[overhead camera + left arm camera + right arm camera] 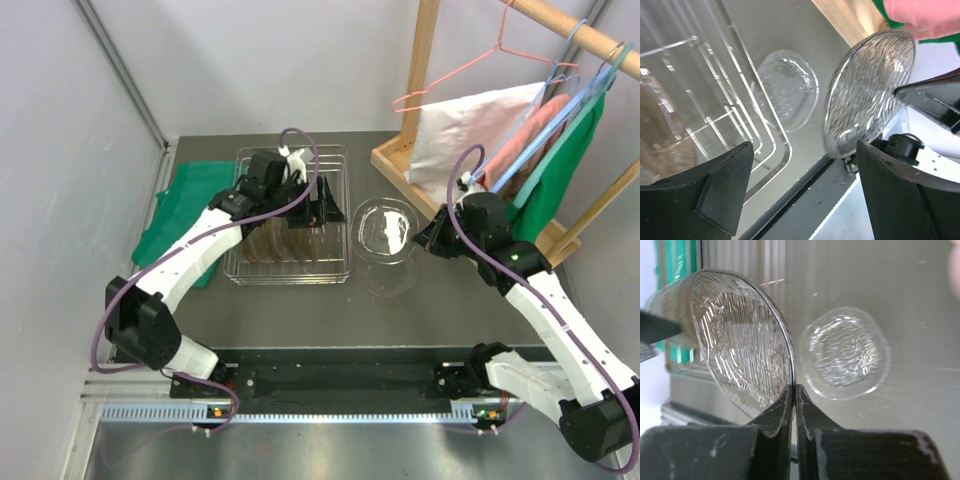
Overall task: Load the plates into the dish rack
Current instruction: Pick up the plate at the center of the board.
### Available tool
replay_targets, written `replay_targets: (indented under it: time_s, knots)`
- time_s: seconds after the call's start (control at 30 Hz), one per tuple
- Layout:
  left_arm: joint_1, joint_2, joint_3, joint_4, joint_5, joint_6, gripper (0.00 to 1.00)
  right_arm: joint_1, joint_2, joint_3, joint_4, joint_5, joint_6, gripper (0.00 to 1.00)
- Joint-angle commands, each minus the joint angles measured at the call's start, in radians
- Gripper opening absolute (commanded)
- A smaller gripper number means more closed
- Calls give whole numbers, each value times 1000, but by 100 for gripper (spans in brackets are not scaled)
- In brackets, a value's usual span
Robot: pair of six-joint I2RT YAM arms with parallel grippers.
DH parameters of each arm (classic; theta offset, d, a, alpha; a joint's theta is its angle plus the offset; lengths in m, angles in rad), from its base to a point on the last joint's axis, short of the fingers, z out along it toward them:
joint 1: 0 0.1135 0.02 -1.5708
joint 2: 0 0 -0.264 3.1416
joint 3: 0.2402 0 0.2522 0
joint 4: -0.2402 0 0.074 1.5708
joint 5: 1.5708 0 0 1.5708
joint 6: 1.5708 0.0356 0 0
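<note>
The silver wire dish rack (290,262) sits left of centre, and brown-tinted plates (272,242) stand on edge in it. My left gripper (325,205) hovers over the rack's right side, open with nothing between its fingers (725,185). My right gripper (420,238) is shut on the rim of a clear ribbed plate (385,230), holding it tilted above the table just right of the rack. That plate (740,355) rises from the closed right gripper (793,387) and shows past the open left gripper (804,150) as a ribbed disc (870,95). Another clear plate (388,277) (845,352) (787,90) lies flat on the table below.
A green cloth (175,215) lies left of the rack. At the back right, a wooden clothes stand (425,60) carries hangers with white, pink and green garments (560,160); its base (398,160) is close behind the right gripper. A metal rail (300,412) runs along the near edge.
</note>
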Motion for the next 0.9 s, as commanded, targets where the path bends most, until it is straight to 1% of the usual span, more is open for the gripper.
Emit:
replay_targets:
  time_s: [0.0, 0.27, 0.3, 0.4, 0.43, 0.5, 0.53, 0.6, 0.63, 0.67, 0.73, 0.77, 0.8, 0.83, 0.87]
  knots:
    - [-23, 21, -32, 175, 94, -86, 88, 40, 7, 29, 113, -54, 45, 0]
    - [-81, 84, -52, 331, 120, -170, 86, 58, 14, 28, 127, -66, 52, 0]
    - [-92, 89, -53, 342, 121, -178, 82, 57, 14, 26, 127, -67, 52, 0]
    - [-101, 97, -58, 361, 123, -193, 66, 57, 15, 19, 129, -69, 52, 0]
    - [-101, 92, -61, 361, 118, -193, 55, 57, 15, 17, 130, -71, 52, 0]
    - [-101, 81, -69, 353, 101, -187, 47, 58, 17, 11, 129, -72, 52, 0]
    - [-101, 71, -66, 349, 95, -183, 35, 57, 18, 8, 130, -72, 53, 0]
    - [-101, 58, -58, 317, 74, -164, 21, 58, 20, 5, 132, -78, 49, 0]
    - [-103, 54, -50, 301, 65, -155, 7, 57, 23, 5, 130, -78, 47, 0]
    - [-101, 51, -43, 280, 52, -138, 0, 58, 29, 5, 122, -80, 39, 10]
    - [-101, 40, -18, 212, -3, -117, 0, 57, 37, 9, 104, -77, 29, 25]
    - [-100, 35, -6, 182, -36, -89, 0, 58, 38, 11, 87, -60, 19, 38]
    - [-100, 28, 23, 146, -76, -72, 0, 58, 38, 11, 72, -48, 15, 43]
    - [-101, 25, 38, 63, -168, -57, 0, 57, 38, 11, 63, -37, 12, 49]
    - [-100, 21, 55, 21, -217, -25, 0, 58, 37, 11, 53, -20, -2, 57]
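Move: The plate in my right hand's fingers is what my left hand goes for: its middle is about 13 cm to the right, 4 cm back and slightly lower, with the near rim some 6 cm off. The other plate lies on the board about 17 cm to the right, 5 cm back and 20 cm below; the dish rack's middle is some 8 cm left, 7 cm ahead and 18 cm down. From my right hand, the held plate's middle sits roughly 8 cm left and 2 cm ahead. I bring the plate about 2.5 cm left in my right hand and hold it there, while my left hand slides open-fingered about 6 cm right, a touch back and down, over its left rim. My left fingers close and pinch that rim; then my right fingers open and let go of the opposite edge as my left hand starts back left, just over 1 cm. ##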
